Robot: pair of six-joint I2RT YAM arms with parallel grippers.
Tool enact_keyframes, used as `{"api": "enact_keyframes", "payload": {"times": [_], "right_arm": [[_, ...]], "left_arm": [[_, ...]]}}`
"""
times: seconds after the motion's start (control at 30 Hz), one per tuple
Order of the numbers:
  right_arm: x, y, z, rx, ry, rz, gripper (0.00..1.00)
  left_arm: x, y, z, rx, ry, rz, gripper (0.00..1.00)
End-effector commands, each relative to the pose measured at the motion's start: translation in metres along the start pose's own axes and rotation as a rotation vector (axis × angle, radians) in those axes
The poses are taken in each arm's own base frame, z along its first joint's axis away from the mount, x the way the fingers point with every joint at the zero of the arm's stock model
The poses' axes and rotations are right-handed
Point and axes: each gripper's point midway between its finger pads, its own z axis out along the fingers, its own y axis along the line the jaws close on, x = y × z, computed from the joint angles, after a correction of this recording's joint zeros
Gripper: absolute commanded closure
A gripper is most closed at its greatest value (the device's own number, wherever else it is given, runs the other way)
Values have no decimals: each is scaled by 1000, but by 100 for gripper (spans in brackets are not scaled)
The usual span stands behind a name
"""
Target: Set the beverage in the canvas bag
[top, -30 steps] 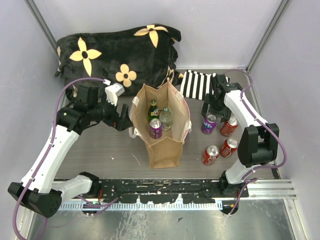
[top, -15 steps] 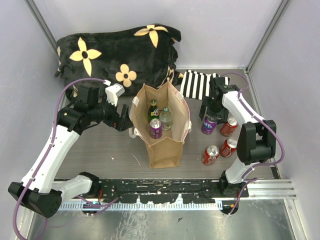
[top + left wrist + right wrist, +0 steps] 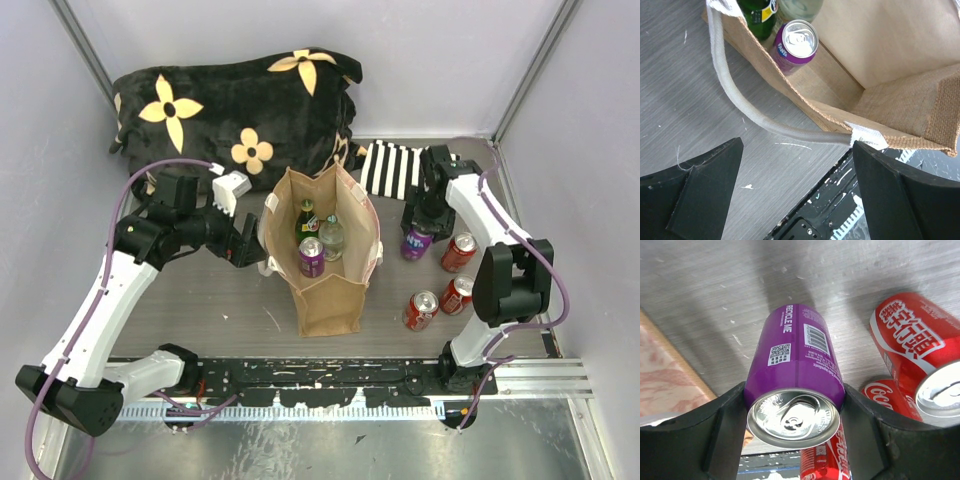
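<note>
The beverage, a purple can (image 3: 416, 243) (image 3: 795, 365), stands on the table right of the canvas bag (image 3: 330, 300) (image 3: 900, 100). My right gripper (image 3: 421, 222) (image 3: 794, 407) is down over it, both fingers pressed against the can's sides just under its silver top. The tan bag stands upright and open, holding another purple can (image 3: 312, 257) (image 3: 797, 42), a green bottle (image 3: 307, 220) and a clear bottle (image 3: 331, 238). My left gripper (image 3: 245, 240) (image 3: 795, 190) hangs open beside the bag's left wall, near its white handle (image 3: 765, 125), holding nothing.
Three red cans (image 3: 459, 252) (image 3: 458, 294) (image 3: 421, 309) stand close to the right and in front of the purple can. A black-and-white striped cloth (image 3: 395, 168) lies behind it. A black flowered blanket (image 3: 240, 110) fills the back left.
My right gripper is over the purple can and its jaws have narrowed onto the can's sides; the can shifted slightly back. The left arm has barely moved.
</note>
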Motion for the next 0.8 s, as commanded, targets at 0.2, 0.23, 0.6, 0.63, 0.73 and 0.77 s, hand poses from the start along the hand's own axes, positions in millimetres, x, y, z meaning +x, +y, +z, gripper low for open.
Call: {"api": "enact_keyframes", "payload": {"times": [0.2, 0.23, 0.6, 0.63, 0.73, 0.77], "right_arm": [[-82, 46, -169, -299, -389, 49, 99], [-85, 48, -181, -320, -412, 49, 99], [-68, 108, -254, -516, -508, -53, 99], [-64, 113, -258, -528, -513, -64, 99], [-50, 130, -275, -566, -531, -100, 99], [-46, 134, -279, -577, -535, -108, 99]], "left_arm": [[-4, -25, -1, 82, 18, -25, 2], [-8, -28, -2, 91, 15, -48, 2], [-1, -56, 3, 215, 84, -300, 2], [6, -54, 7, 208, 100, -314, 2], [24, -48, 16, 172, 137, -315, 2], [30, -48, 18, 165, 151, -315, 2]]}}
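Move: The right hand already pinches a purple can just off the table; the middle of the canvas bag lies about 24 cm to its left, level fore and aft and some 2 cm higher. The other purple can, inside the bag, is about 26 cm left, 3 cm back and a little lower, while a red can stands roughly 10 cm to the right and 2 cm back. From the empty left hand the bag's middle is some 17 cm right, 3 cm ahead and 14 cm below. The right hand keeps its pinch on the purple can and lifts it some 22 cm, swinging a little forward and tilting its fingers outward by nearly 30 degrees, then eases back and sweeps about 10 cm left at height towards the bag's far right corner. The left hand, fingers still wide open, edges about 5 cm right and back along the bag's left side and finally tips its fingers more downward; whether it touches the bag can't be seen. ##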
